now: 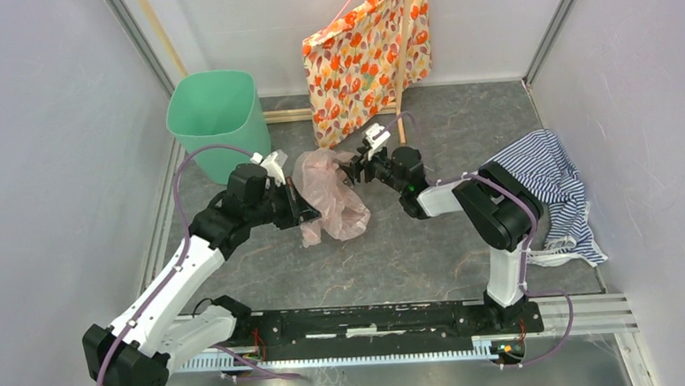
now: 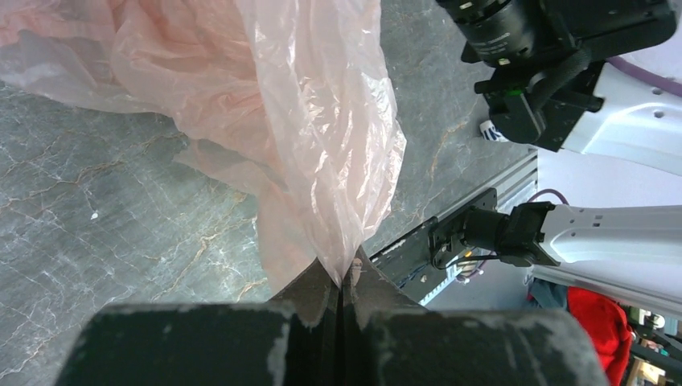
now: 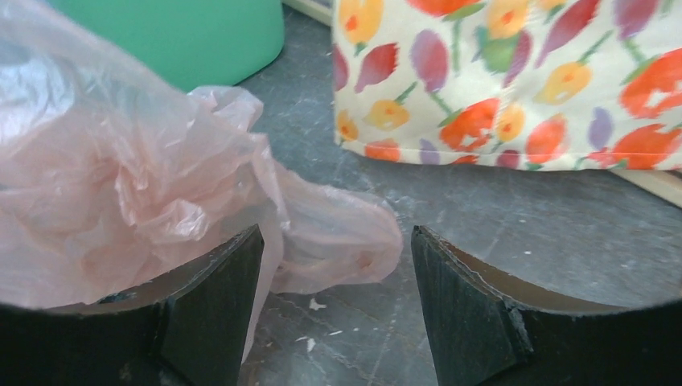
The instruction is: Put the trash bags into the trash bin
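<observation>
A crumpled pink trash bag (image 1: 330, 198) lies on the grey floor between the two arms. My left gripper (image 1: 309, 214) is shut on a pinched edge of it; in the left wrist view the film (image 2: 322, 121) fans out from the closed fingertips (image 2: 354, 277). My right gripper (image 1: 353, 170) is at the bag's far right side. In the right wrist view it (image 3: 338, 231) stands open, its left finger (image 3: 217, 297) against the bag (image 3: 121, 185), and a lobe of film lies just beyond the gap. The mint-green trash bin (image 1: 216, 120) stands upright at the back left, also in the right wrist view (image 3: 185, 36).
An orange floral-patterned bag (image 1: 367, 59) hangs at the back behind my right gripper, close in the right wrist view (image 3: 515, 80). A blue-striped cloth (image 1: 546, 178) lies at the right. White walls close in on both sides. A wooden stick (image 1: 403, 57) leans by the floral bag.
</observation>
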Tool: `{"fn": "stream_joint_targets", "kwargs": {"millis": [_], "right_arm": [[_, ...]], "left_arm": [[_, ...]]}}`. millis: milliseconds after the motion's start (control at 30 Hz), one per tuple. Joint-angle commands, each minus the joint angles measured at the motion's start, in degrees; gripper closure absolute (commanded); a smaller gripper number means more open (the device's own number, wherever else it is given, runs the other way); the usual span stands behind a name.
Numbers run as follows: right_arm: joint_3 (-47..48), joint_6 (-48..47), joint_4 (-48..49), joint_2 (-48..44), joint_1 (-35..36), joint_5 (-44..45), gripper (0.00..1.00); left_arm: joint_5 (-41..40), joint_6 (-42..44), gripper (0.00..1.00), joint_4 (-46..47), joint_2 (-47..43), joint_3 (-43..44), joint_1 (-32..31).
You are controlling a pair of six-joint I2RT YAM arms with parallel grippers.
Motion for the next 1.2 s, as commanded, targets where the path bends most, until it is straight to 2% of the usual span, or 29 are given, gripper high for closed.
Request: {"fn": "stream_joint_targets", "kwargs": {"millis": [0, 267, 333, 400, 433, 567, 600, 733, 900, 1033, 1167], "right_arm": [[2.38, -1.22, -0.84, 1.45, 1.87, -0.76, 0.25], [11.0, -0.87, -5.02, 7.48, 3.01, 4.2, 0.22], [13.17, -0.33, -5.25, 8.91, 3.16, 5.3, 0.24], [14.28, -0.22, -6.17, 9.55, 3.2, 7.17, 0.31], [14.24, -0.14, -6.18, 9.51, 3.17, 7.96, 0.38], [12.74, -0.5, -9.97, 5.41, 3.11, 10.27, 0.9], [11.79, -0.64, -12.55, 2.63, 3.09, 12.47, 0.99], [1.95, 1.65, -21.96, -13.25, 1.33, 19.43, 1.0], [-1.44, 5.38, -47.19, -30.83, 0.67, 25.23, 1.0], [-3.06, 8.08, -62.36, -41.04, 3.39, 23.93, 1.0], [0.11, 8.43, -74.13, -45.58, 8.67, 29.19, 1.0]], "left_arm": [[1.99, 2.7, 0.98, -0.99, -0.8, 2.51, 0.58], [2.64, 2.7, 0.98, -2.07, -2.54, 2.7, 0.6], [2.64, 2.7, 0.98, -2.55, -2.84, 2.98, 0.6], [2.26, 2.7, 0.98, -3.19, -3.02, 3.31, 0.54], [1.94, 2.81, 0.98, -3.57, -3.18, 3.61, 0.54], [-0.99, 3.98, 0.98, -6.23, -2.99, 6.05, 0.61], [-2.73, 4.17, 0.98, -6.83, -2.84, 7.07, 0.65], [-9.65, 4.6, 0.98, -9.28, -2.32, 10.74, 0.93], [-12.98, 3.69, 0.98, -9.39, -0.1, 12.57, 1.82], [-9.77, 0.26, 0.98, -3.85, 4.17, 10.39, 3.2], [0.31, -4.87, 0.98, 6.87, 9.14, 5.59, 6.61]]}}
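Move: The pink trash bag hangs from the shut left fingers, its middle roughly 13 cm ahead of that hand, 3 cm right and 12 cm below. Its loose flap lies some 3 cm ahead, 3 cm left and 2 cm below the open right hand; the bag's middle is about 6 cm back and 5 cm left. From the left hand the green bin is some 30 cm ahead and 20 cm left. The patterned cloth stands about 18 cm ahead of the right hand, 5 cm to its right. The bag's loose flap is met by the open right hand, which reaches about 5 cm left and forward, sinking slightly, and pinches shut on it; then it draws right, back and up by some 12 cm each way, turning about 20 degrees clockwise. The left hand keeps its grip and, late on, swings about 5 cm forward, rising and then partly sinking again. ##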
